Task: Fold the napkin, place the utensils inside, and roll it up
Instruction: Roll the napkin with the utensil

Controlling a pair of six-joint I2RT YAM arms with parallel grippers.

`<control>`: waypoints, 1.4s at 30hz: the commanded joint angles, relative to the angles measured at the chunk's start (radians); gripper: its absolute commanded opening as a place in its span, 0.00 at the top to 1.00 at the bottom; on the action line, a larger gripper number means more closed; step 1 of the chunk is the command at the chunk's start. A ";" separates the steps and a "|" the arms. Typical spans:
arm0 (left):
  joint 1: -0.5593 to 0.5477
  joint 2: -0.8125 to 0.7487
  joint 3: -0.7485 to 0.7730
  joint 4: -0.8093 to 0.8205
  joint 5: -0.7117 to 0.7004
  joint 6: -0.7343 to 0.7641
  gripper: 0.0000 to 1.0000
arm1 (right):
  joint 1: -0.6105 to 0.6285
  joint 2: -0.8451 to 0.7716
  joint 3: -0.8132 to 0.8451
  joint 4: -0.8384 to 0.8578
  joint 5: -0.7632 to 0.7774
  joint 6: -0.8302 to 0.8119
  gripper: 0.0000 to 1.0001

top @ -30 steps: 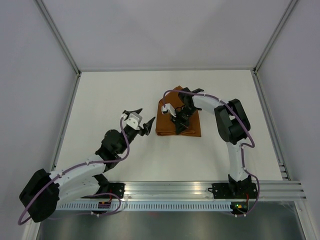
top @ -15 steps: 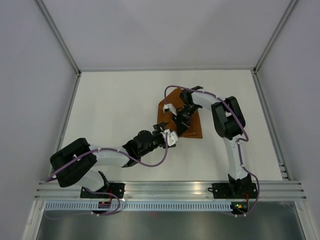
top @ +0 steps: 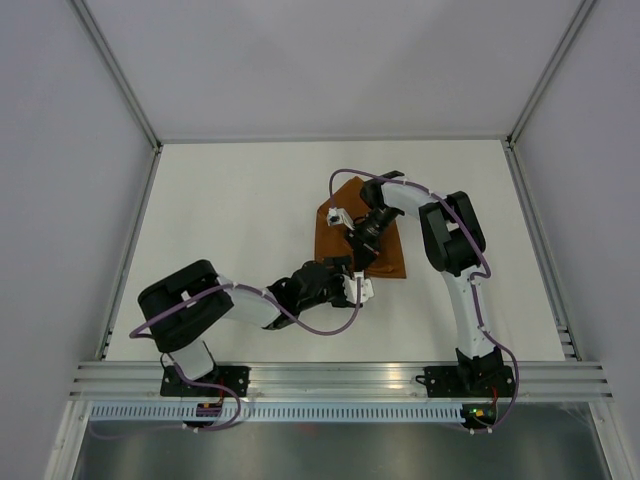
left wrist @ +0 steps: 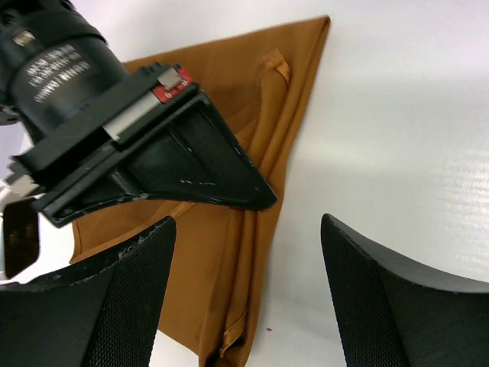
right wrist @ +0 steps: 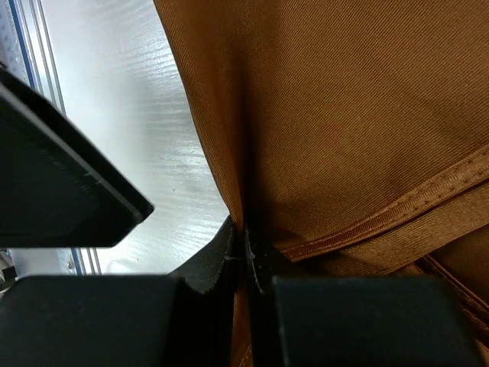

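Observation:
The rust-orange napkin (top: 389, 257) lies folded on the white table, right of centre. My right gripper (top: 362, 243) reaches over it from behind, shut on a raised fold of the cloth (right wrist: 244, 229). The stitched hem (right wrist: 397, 206) runs just beside its jaws. My left gripper (top: 357, 280) sits low at the napkin's near edge. It is open, and its fingers straddle the near corner of the napkin (left wrist: 229, 306) without touching it. In the left wrist view the right gripper's black body (left wrist: 153, 157) hangs just ahead, above the cloth. The utensils are out of view.
Bare white table (top: 230, 200) stretches to the left and back of the napkin. Grey walls close in the table on three sides, and a metal rail (top: 340, 378) carrying both arm bases runs along the near edge.
My left arm has swung right from the table's left side to the napkin's near edge, its jaws opening wider. The right gripper stays pinched on the cloth, which has shifted slightly to the right.

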 commanded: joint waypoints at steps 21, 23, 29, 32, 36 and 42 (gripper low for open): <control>0.027 0.156 0.139 -0.187 0.024 0.147 0.36 | -0.025 0.055 0.004 -0.010 0.088 -0.093 0.89; 0.033 0.162 0.149 -0.204 0.027 0.147 0.38 | -0.026 0.054 0.004 -0.015 0.086 -0.098 0.89; 0.050 0.170 0.198 -0.300 0.066 0.136 0.46 | -0.031 0.057 0.007 -0.027 0.086 -0.107 0.89; 0.048 0.177 0.218 -0.343 0.071 0.135 0.51 | -0.032 0.060 0.007 -0.030 0.084 -0.110 0.89; 0.045 0.180 0.235 -0.372 0.077 0.132 0.60 | -0.031 0.060 0.004 -0.033 0.084 -0.113 0.89; 0.041 0.191 0.263 -0.427 0.079 0.119 0.80 | -0.032 0.040 -0.004 -0.030 0.078 -0.112 0.88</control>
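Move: The place the left hand goes for, on the rolled near edge of the napkin, lies about 3 cm ahead of its open fingers, neither left nor right, and some 5 cm below. The right fingertips already pinch that edge just right of it, so for the right hand the place is about 2 cm to its left, level ahead and in height. From the left hand the napkin's near right corner lies some 9 cm to the right and level ahead; the middle of the flat cloth is about 11 cm ahead and 1 cm left. The left hand sinks about 5 cm with a slight reach forward and rolls some 15 degrees, its left side rising, while the fingers, wide open at first, go most of the way shut and pinch the rolled near edge from both sides, right beside the right fingertips. The right hand keeps its closed pinch on the edge without lifting and drags it about 1.5 cm to the right, easing back a little. ##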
